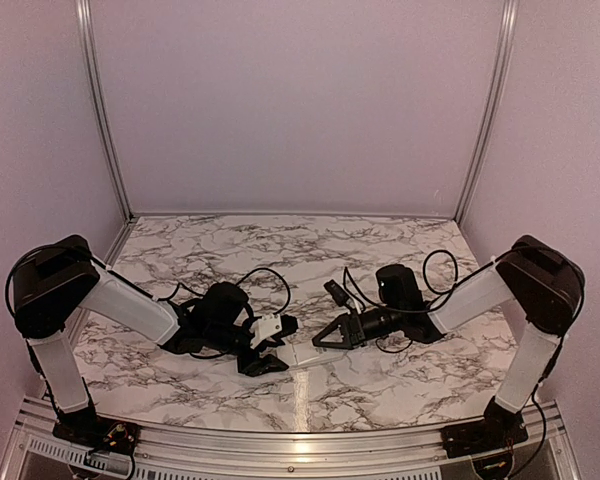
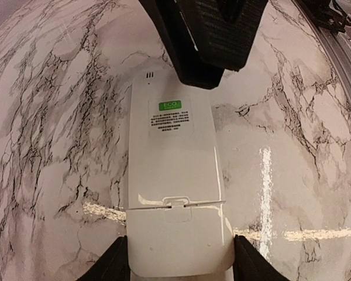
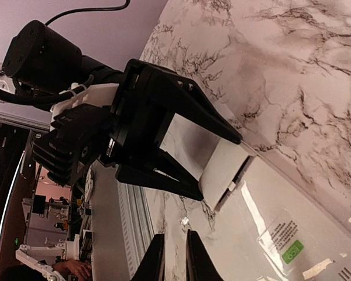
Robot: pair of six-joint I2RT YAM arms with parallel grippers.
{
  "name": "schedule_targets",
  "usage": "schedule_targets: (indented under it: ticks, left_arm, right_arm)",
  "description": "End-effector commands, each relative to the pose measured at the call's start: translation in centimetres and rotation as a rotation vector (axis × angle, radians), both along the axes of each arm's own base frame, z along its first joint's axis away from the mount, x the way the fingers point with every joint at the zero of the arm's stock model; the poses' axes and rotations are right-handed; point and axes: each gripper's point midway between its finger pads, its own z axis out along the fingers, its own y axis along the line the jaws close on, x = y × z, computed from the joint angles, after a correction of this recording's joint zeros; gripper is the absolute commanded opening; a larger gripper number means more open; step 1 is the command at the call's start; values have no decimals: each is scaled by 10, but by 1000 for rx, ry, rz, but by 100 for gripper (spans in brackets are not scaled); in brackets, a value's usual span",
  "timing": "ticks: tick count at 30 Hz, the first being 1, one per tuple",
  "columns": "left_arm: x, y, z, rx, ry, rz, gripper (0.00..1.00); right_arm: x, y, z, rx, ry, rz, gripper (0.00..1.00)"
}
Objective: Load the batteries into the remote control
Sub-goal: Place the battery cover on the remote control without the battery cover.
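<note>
The remote control (image 2: 172,175) lies back up on the marble table, a green sticker on its plain white back. My left gripper (image 2: 180,263) is shut on its near end, one black finger on each side of the battery cover (image 2: 178,234), which sits slightly raised at its seam. In the top view the remote control (image 1: 302,353) lies between the left gripper (image 1: 283,345) and the right gripper (image 1: 318,340). The right gripper (image 3: 174,257) hovers over the remote control (image 3: 263,222), fingers almost together with nothing between them. The batteries are out of view.
Black cables (image 1: 270,280) loop above the table (image 1: 280,240) behind both wrists. An aluminium rail (image 1: 300,440) runs along the near edge, and plain walls close in the back and sides.
</note>
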Motion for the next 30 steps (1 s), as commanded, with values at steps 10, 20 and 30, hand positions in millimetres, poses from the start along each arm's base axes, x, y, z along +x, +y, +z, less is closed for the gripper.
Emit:
schedule_targets:
  ticks: [10,20,30]
  left_arm:
    - [-14,19,-36,104,83,3,47]
    - [-12,20,-38,112,77,10,49]
    - [-12,22,-40,120,74,15,51]
  right_arm:
    - [5,47,-11,-19,23,-8,11]
    - [8,66,-16,-24,31,4,10]
    - [0,71,-47,-105,51,24,8]
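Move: Between the left fingertips sits the battery cover, its middle about 1 cm to the right of that hand point and 1 cm below. From the raised right hand the cover lies about 7 cm to the left, level in the forward sense and some 5 cm down; the body of the remote is nearly under this hand, its middle about 1 cm to the right, 1 cm farther out and 6 cm below. Sweeping left some 6.5 cm along the remote towards the cover, the right hand sinks about 3.5 cm, mostly after the first few centimetres of travel, and brings its nearly shut fingertips over the cover between the left fingers. Its wrist hardly turns; whether the tips touch can't be seen. The left hand stays in place and keeps its hold on the cover end. ##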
